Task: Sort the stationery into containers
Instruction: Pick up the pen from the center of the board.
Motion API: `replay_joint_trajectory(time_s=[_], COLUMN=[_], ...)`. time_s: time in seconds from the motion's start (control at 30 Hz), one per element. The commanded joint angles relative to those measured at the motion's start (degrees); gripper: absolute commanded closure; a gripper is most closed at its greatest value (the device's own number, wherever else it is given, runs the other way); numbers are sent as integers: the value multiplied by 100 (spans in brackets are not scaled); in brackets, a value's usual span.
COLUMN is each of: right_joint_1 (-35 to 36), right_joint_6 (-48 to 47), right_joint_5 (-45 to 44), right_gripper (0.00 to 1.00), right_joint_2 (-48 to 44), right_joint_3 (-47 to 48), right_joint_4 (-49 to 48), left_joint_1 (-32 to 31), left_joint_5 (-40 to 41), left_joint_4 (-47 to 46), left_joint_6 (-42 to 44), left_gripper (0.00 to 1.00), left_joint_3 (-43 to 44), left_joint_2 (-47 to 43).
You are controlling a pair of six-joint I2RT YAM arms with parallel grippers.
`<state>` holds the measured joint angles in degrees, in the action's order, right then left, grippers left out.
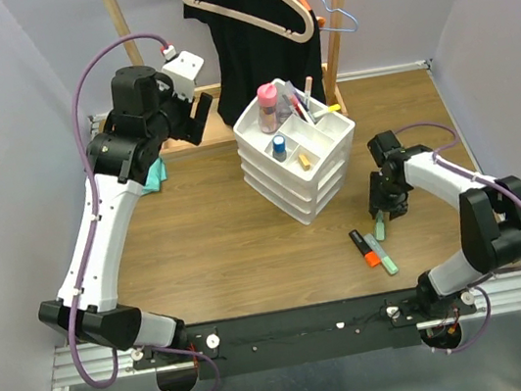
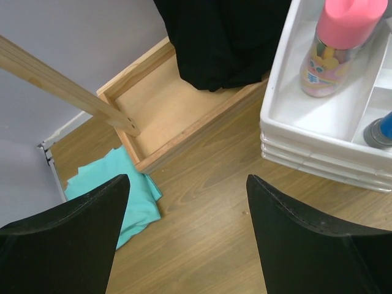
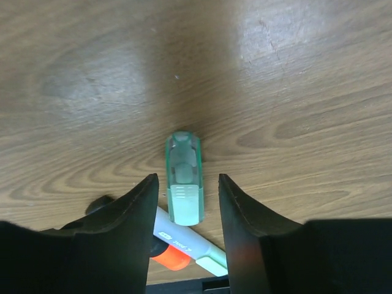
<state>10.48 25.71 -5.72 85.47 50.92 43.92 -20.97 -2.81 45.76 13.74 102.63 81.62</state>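
Observation:
The white three-drawer organiser point(image 1: 303, 184) stands mid-table; its divided top tray point(image 2: 288, 107) holds a pink-capped bottle point(image 1: 268, 105) point(image 2: 340, 49), a blue-capped tube point(image 1: 279, 146) point(image 2: 380, 128), several pens point(image 1: 304, 104) and a small yellow piece point(image 1: 303, 159). On the table to its right lie two green highlighters point(image 3: 184, 177) point(image 1: 381, 228) and an orange highlighter point(image 3: 174, 256) point(image 1: 369, 253). My right gripper point(image 3: 188, 180) point(image 1: 384, 208) is low over the table, open, one finger on each side of one green highlighter with a gap on both sides. My left gripper point(image 2: 188, 177) point(image 1: 196, 116) hangs open and empty left of the organiser.
A wooden rack point(image 1: 119, 19) with hangers and a black garment point(image 1: 257, 47) stands at the back, its base frame point(image 2: 165, 104) just beyond my left gripper. A teal cloth point(image 2: 116, 196) point(image 1: 154, 178) lies under the left arm. Grey walls close in both sides.

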Motion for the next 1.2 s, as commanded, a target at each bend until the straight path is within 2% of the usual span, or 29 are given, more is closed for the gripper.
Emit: replay_joint_trajectory(time_s=[0.0, 0.13, 0.17, 0.2, 0.3, 0.33, 0.43, 0.63, 0.77, 0.93, 1.03, 1.07, 1.17], right_joint_1=[-29, -29, -29, -29, -29, -29, -29, -29, -20, -28, -20, -20, 24], right_joint_6=[153, 136, 118, 109, 83, 65, 39, -382, -813, -1086, -1261, -1314, -1534], right_joint_5=[0, 184, 211, 237, 238, 203, 45, 167, 957, 1633, 2107, 2266, 2917], right_gripper=[51, 58, 63, 82, 98, 100, 100, 100, 100, 99, 99, 100, 99], right_joint_2=[215, 426, 453, 479, 462, 392, 146, -1101, -1848, -2586, -3000, -3280, -3310], right_joint_3=[-161, -266, -301, -302, -267, -249, 31, 1015, 1464, 1597, 1536, 1483, 1377], right_joint_4=[99, -76, -112, -138, -138, -130, 2, 327, 22, -243, -988, -1652, -2569], left_joint_1=[128, 225, 243, 260, 304, 313, 313, 313, 322, 401, 462, 489, 620], left_joint_5=[-220, -273, -282, -282, -299, -325, -343, -378, -413, -449, -431, -440, -501], left_joint_4=[-366, -392, -383, -375, -357, -348, -331, -348, -383, -436, -445, -462, -498], left_joint_6=[-108, -178, -204, -205, -231, -231, -205, -205, -161, -73, -82, -125, -222], left_gripper=[14, 14, 14, 14, 14, 14, 14, 14, 14, 14, 14, 14, 14], left_joint_3=[-111, -155, -173, -182, -191, -199, -199, -418, -805, -1069, -1105, -1140, -1201], left_joint_2=[-235, -252, -270, -279, -305, -314, -323, -410, -428, -349, -314, -305, -323])
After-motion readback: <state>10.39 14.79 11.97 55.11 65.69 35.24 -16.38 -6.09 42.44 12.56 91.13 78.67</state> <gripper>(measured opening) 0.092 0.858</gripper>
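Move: The green pen lies almost under the right hand's open fingers, about 1 cm back, level sideways and some 2 cm down. At that same low level, the light-green highlighter lies about 8 cm back and level sideways, and the black-orange marker 6 cm back and 4 cm left. The white drawer box stands roughly 17 cm ahead and 18 cm left. From the left hand the green pen is about 14 cm back, 38 cm right and 36 cm below. The right hand eases down and slightly back, about 2 cm each way, shuts its fingers across the green pen and pinches it, pauses briefly, then lifts it fast, some 28 cm off the table, first swinging forward and then drifting about 5 cm left while the wrist tips the fingers up from pointing down to pointing mostly forward, by over 50 degrees. The left hand, empty and open, hovers near its place with a slight rise and leftward drift, then sinks some 6 cm. ##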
